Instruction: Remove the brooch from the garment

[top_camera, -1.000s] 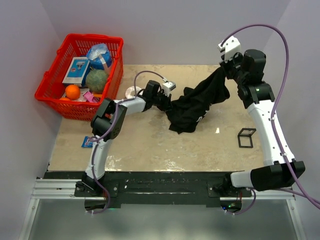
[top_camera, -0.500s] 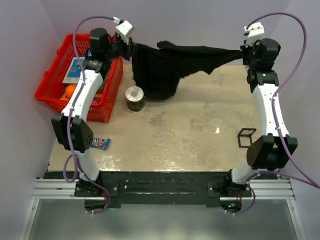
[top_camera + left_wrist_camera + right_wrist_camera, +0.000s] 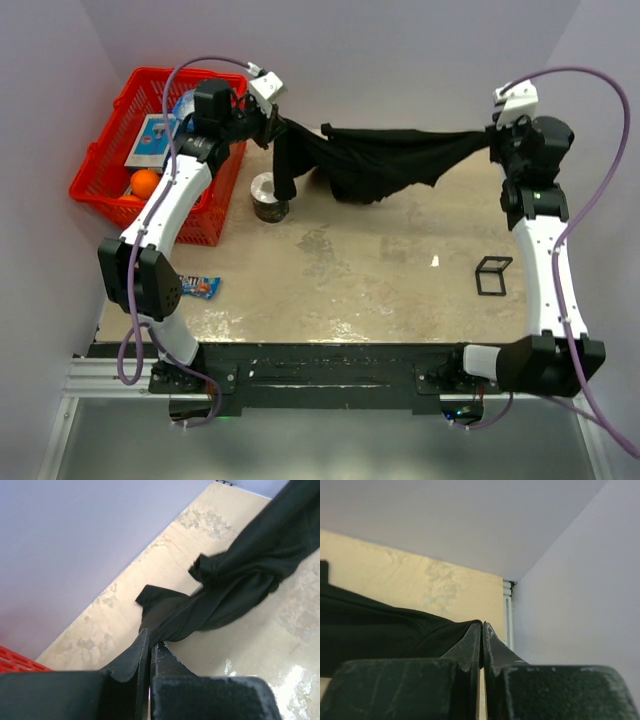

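The garment (image 3: 385, 160), a black T-shirt, hangs stretched in the air across the back of the table between both arms. My left gripper (image 3: 272, 125) is shut on its left end, near the basket. My right gripper (image 3: 492, 140) is shut on its right end at the far right. In the left wrist view the garment (image 3: 240, 575) runs twisted from my left gripper (image 3: 150, 642) toward the upper right. Seen from the right wrist, the garment (image 3: 380, 630) leads off to the left of my right gripper (image 3: 482, 625). No view shows the brooch, and the white lettering is hidden in the folds.
A red basket (image 3: 150, 225) with fruit and packets stands at the back left. A grey round tin (image 3: 268, 196) sits beside it, under the cloth's left end. A blue packet (image 3: 198, 287) lies near the left edge, a small black frame (image 3: 492, 275) at the right.
A second ago the garment lay bunched on the table. Both arms have since lifted and spread it; over the last half second its hanging middle has drawn up into a tighter bundle.
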`<state>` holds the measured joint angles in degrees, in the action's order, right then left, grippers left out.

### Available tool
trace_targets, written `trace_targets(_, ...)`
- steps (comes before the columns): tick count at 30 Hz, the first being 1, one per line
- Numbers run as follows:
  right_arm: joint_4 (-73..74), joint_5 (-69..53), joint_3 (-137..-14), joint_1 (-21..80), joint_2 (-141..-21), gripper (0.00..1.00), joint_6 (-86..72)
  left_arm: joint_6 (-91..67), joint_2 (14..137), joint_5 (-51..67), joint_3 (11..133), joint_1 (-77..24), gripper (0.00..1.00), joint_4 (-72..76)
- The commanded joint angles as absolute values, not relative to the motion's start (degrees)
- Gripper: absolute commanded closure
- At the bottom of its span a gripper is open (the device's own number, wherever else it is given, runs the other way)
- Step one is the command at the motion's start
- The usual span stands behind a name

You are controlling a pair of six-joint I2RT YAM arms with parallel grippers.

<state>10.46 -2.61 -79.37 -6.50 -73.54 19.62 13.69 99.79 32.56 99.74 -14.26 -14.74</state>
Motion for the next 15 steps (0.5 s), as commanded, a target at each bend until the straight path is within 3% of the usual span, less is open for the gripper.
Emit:
trace_targets(1,23.43,-15.58,-66.65,-6.94,-65.23,1.00,34.23,14.60,100.54,32.52,100.63,-16.78,1.00,-12.13)
trace_targets(4,37.89,-20.73,-61.71,-7.03,-62.84,0.66,48.10,15.28,105.28,34.53,101.33,-17.66,1.00,-15.01)
trace_targets(6,47.93,-24.95,-65.62,-6.94,-65.29,0.46,51.40,15.65,107.84,35.77,101.08,-18.02,1.00,-20.55)
trace_targets(11,52.48,-35.66,-75.66,-6.77,-72.85,0.40,46.16,18.19,105.31,37.88,90.72,-18.11,1.00,-26.37)
trace_targets(15,40.47,-38.94,-77.08,-1.25,-81.36,0.39,32.82,18.02,101.61,37.44,83.15,-18.37,1.00,-23.56)
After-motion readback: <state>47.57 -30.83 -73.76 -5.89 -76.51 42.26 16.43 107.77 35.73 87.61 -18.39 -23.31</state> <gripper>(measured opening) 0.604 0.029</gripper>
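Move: The left hand holds one end of the garment, whose middle sags about 22 cm to its right, 2 cm back and 12 cm lower; from the right hand, holding the other end, that middle is 26 cm left, 4 ahead, 17 down. The bare table patch lies some 9 cm back, 16 right and 32 below the left hand, the paper roll 4 back, 2 left, 28 below. The black frame is 15 cm back, 7 right, 37 below the right hand. Down and back goes the right hand, letting go of its garment end as its fingers spread, sinking some 18 cm and drifting left; its wrist tips down and swings counter-clockwise, and near the end it eases forward a little. The left keeps its pinch and sinks equally far, mostly late, drawing slightly back and right, fingers tipping down about 25 degrees, to beside the paper roll. ##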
